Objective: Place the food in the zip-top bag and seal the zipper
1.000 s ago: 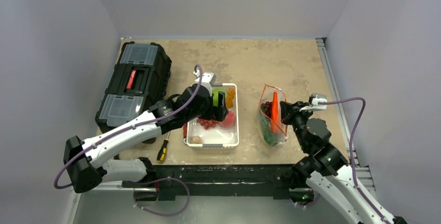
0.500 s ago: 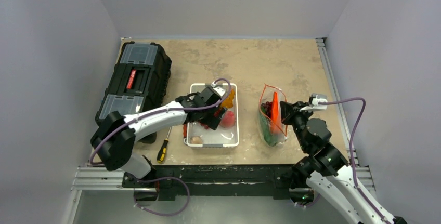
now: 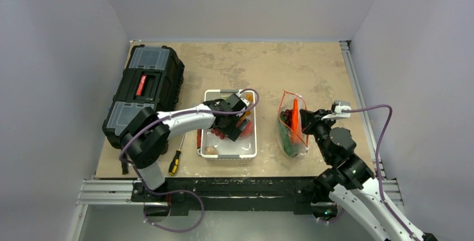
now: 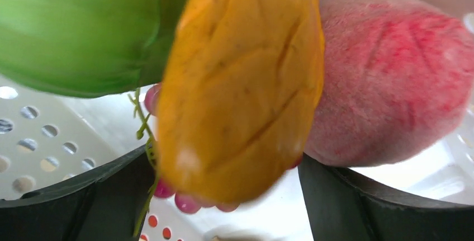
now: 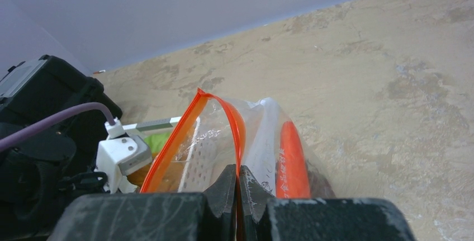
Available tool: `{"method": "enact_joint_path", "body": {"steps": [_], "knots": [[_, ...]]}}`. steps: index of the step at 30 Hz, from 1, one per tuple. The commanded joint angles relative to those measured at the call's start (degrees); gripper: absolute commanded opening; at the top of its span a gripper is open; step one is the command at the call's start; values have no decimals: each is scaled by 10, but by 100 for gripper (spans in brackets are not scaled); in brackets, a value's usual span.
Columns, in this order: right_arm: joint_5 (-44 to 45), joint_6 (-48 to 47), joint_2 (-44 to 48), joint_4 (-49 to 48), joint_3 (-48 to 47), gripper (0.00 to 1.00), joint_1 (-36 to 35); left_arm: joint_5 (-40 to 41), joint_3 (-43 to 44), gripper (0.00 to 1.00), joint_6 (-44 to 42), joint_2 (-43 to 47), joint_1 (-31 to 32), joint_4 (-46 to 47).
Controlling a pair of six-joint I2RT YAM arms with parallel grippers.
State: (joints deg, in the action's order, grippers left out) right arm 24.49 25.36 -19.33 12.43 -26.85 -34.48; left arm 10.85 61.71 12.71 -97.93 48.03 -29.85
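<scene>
My left gripper (image 3: 232,123) is down inside the white tray (image 3: 246,152), open, with its jaws on either side of an orange-yellow food piece (image 4: 240,84). A pink peach (image 4: 391,73) lies to its right and a green piece (image 4: 84,28) to its upper left. Purple-red grapes (image 4: 184,202) peek out underneath. The clear zip-top bag (image 3: 292,129) stands right of the tray. It holds an orange carrot (image 5: 292,157) with dark grapes and greens below. My right gripper (image 5: 238,176) is shut on the red-orange zipper (image 5: 237,123), and the mouth stands open.
A black toolbox (image 3: 145,93) stands at the left of the table. A yellow-handled screwdriver (image 3: 175,162) lies between it and the tray. A small brownish piece (image 3: 211,150) sits in the tray's near left corner.
My left gripper has swung round and dropped lower into the tray among the food, and the arm has folded in closer. The right gripper and the bag have not moved.
</scene>
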Motion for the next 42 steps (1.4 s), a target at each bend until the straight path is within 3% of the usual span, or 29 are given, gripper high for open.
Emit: {"method": "enact_joint_path", "body": {"steps": [1,6,13,20,34,42], "knots": [[-2,2,9,-13,-4,0,-1,-12,14,89,16,-26,-1,22],[-6,2,3,-19,-3,0,-1,-8,17,75,23,-33,-1,27],[-5,2,-3,-21,-4,0,-1,-18,-11,35,43,20,-1,32],[-7,3,-11,-25,-4,0,-1,-42,-63,15,59,123,-1,6],[-7,4,-13,-24,-3,0,-1,-105,-65,7,108,344,-1,-43],[-5,3,-15,-22,-3,0,-1,-268,-17,6,231,380,-1,81]]}}
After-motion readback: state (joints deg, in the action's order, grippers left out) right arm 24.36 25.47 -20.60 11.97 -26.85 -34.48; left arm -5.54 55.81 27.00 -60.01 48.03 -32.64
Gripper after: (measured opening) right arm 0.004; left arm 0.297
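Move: The red grape bunch lies almost right under the left hand's open fingers, about 3 cm down on the basket floor and 1 cm to the left. The peach is some 6 cm right of the hand; the orange gourd about 7 cm ahead and 6 cm right; the cabbage some 9 cm ahead and 1 cm right. From the right hand, which holds the bag's rim, the grapes are roughly 21 cm left, about level ahead, and 21 cm below. The left fingers close on the grape bunch after sinking a last centimetre or so into the basket, pinching it between both pads. With the grip kept, the hand lifts about 18 cm from its lowest point, drawing back some 7 cm, while the wrist rolls some 35 degrees so the fingertips swing from pointing down towards the right, the bag's side. The right hand stays put, still pinching the rim. ##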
